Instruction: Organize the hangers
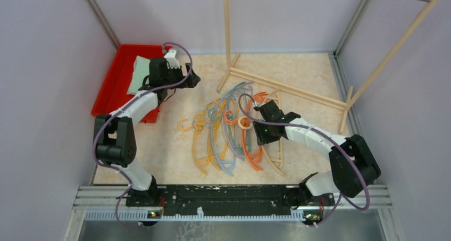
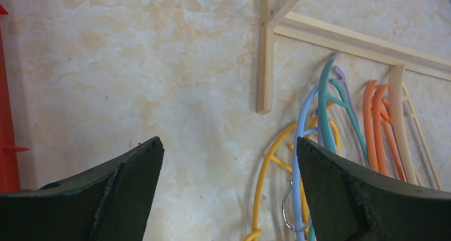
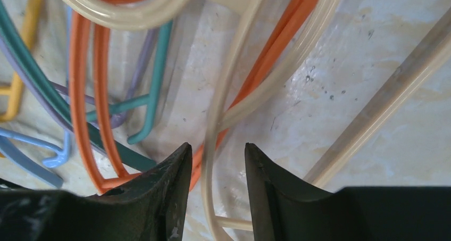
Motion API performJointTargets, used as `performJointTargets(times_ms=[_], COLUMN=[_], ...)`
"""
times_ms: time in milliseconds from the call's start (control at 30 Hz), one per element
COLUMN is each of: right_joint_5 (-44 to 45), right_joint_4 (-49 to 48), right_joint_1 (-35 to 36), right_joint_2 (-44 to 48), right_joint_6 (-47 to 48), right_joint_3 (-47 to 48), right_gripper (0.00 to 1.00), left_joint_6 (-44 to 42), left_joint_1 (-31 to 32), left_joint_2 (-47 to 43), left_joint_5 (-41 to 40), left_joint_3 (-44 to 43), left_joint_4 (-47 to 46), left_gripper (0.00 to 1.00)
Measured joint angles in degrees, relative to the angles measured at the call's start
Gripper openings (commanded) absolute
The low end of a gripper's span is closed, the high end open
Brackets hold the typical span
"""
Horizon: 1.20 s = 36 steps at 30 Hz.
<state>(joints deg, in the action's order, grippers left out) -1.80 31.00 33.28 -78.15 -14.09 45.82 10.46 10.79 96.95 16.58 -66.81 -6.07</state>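
Note:
A pile of hangers (image 1: 228,129) lies mid-table: orange (image 1: 255,156), yellow (image 1: 201,150), teal, light blue and lavender, plus a thicker beige hanger (image 1: 274,153) on its right side. My right gripper (image 1: 258,121) is low over the pile. In the right wrist view it (image 3: 218,146) is partly open and straddles the beige hanger's arm (image 3: 219,94), with orange hangers (image 3: 80,65) to the left. My left gripper (image 1: 191,79) is wide open and empty, up left of the pile. Its wrist view (image 2: 227,142) shows bare table, with yellow (image 2: 264,166), light blue (image 2: 298,129) and teal (image 2: 323,102) hangers to the right.
The wooden rack frame's base poles (image 1: 287,86) lie on the table just behind the pile, with uprights rising at the back and right; they also show in the left wrist view (image 2: 264,65). A red tray (image 1: 114,76) holding a pale green cloth (image 1: 139,71) sits at the far left.

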Motion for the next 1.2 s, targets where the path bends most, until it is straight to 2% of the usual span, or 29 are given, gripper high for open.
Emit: performJointTargets(times_ms=[100, 200, 300, 433, 567, 733, 867, 967, 1100, 1200], right_joint_5=[-0.44, -1.05, -1.22, -1.27, -1.31, -1.14, -0.28, -2.47, -6.16, -7.63], right_joint_4=[-0.09, -0.09, -0.17, 0.83, 6.95, 14.25, 15.74, 13.09, 1.90, -4.63], right_joint_1=[0.00, 0.00, 0.00, 0.00, 0.00, 0.00, -0.90, -5.57, -15.89, -20.06], right_joint_2=[-0.50, -0.79, -0.79, -0.57, 0.55, 4.39, 6.64, 6.73, 6.64, 4.70], right_joint_6=[-0.44, -0.96, -1.27, -1.07, -1.11, -1.33, -2.71, -5.40, -11.74, -14.75], right_joint_3=[-2.36, -3.19, -3.19, -2.73, 1.77, 13.09, 23.08, 28.61, 30.05, 32.00], right_gripper=[0.27, 0.19, 0.00, 0.00, 0.00, 0.00, 0.00, 0.00, 0.00, 0.00], left_joint_6=[-0.02, 0.00, 0.13, 0.24, 0.20, 0.20, 0.22, 0.22, -0.09, -0.48], left_joint_1=[0.00, 0.00, 0.00, 0.00, 0.00, 0.00, 0.00, 0.02, 0.07, 0.09], left_joint_2=[-1.07, -1.97, -2.56, -2.64, -3.52, -4.07, -4.04, -4.04, -4.02, -4.02], left_joint_5=[0.07, 0.11, 0.17, 0.17, 0.04, -0.07, 0.24, 0.50, 0.55, 0.48], left_joint_3=[1.46, 3.06, 4.42, 5.18, 5.86, 5.90, 5.90, 5.90, 5.90, 5.88], left_joint_4=[0.04, 0.04, 0.07, 0.07, 0.07, -0.11, -0.35, -0.35, -0.37, -0.37], left_gripper=[1.00, 1.00, 1.00, 1.00, 1.00, 1.00, 1.00, 1.00, 1.00, 1.00])
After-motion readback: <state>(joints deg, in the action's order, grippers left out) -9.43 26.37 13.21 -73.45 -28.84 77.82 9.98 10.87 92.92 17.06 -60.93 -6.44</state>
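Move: Just under the right hand's half-open fingers lies the shoulder of the beige hanger, about 2 cm back, 1 cm right and 2 cm down. The orange hangers lie roughly 2 cm ahead and 3 cm left of that hand, the teal hanger some 5 cm ahead and 8 cm left, and the rack's foot bar about 20 cm ahead and 10 cm right. From the left hand, the beige shoulder is around 25 cm back, 22 cm right and 15 cm down. Sinking and drawing back about 2 cm, the right hand shuts its fingers on the beige hanger's shoulder near the hook, pauses, then lifts it fast, nearly 30 cm, soon swinging forward some 17 cm towards the rack while the fingertips tilt forward and to the left, turning clockwise too. The open, empty left hand eases back about 2.5 cm. ##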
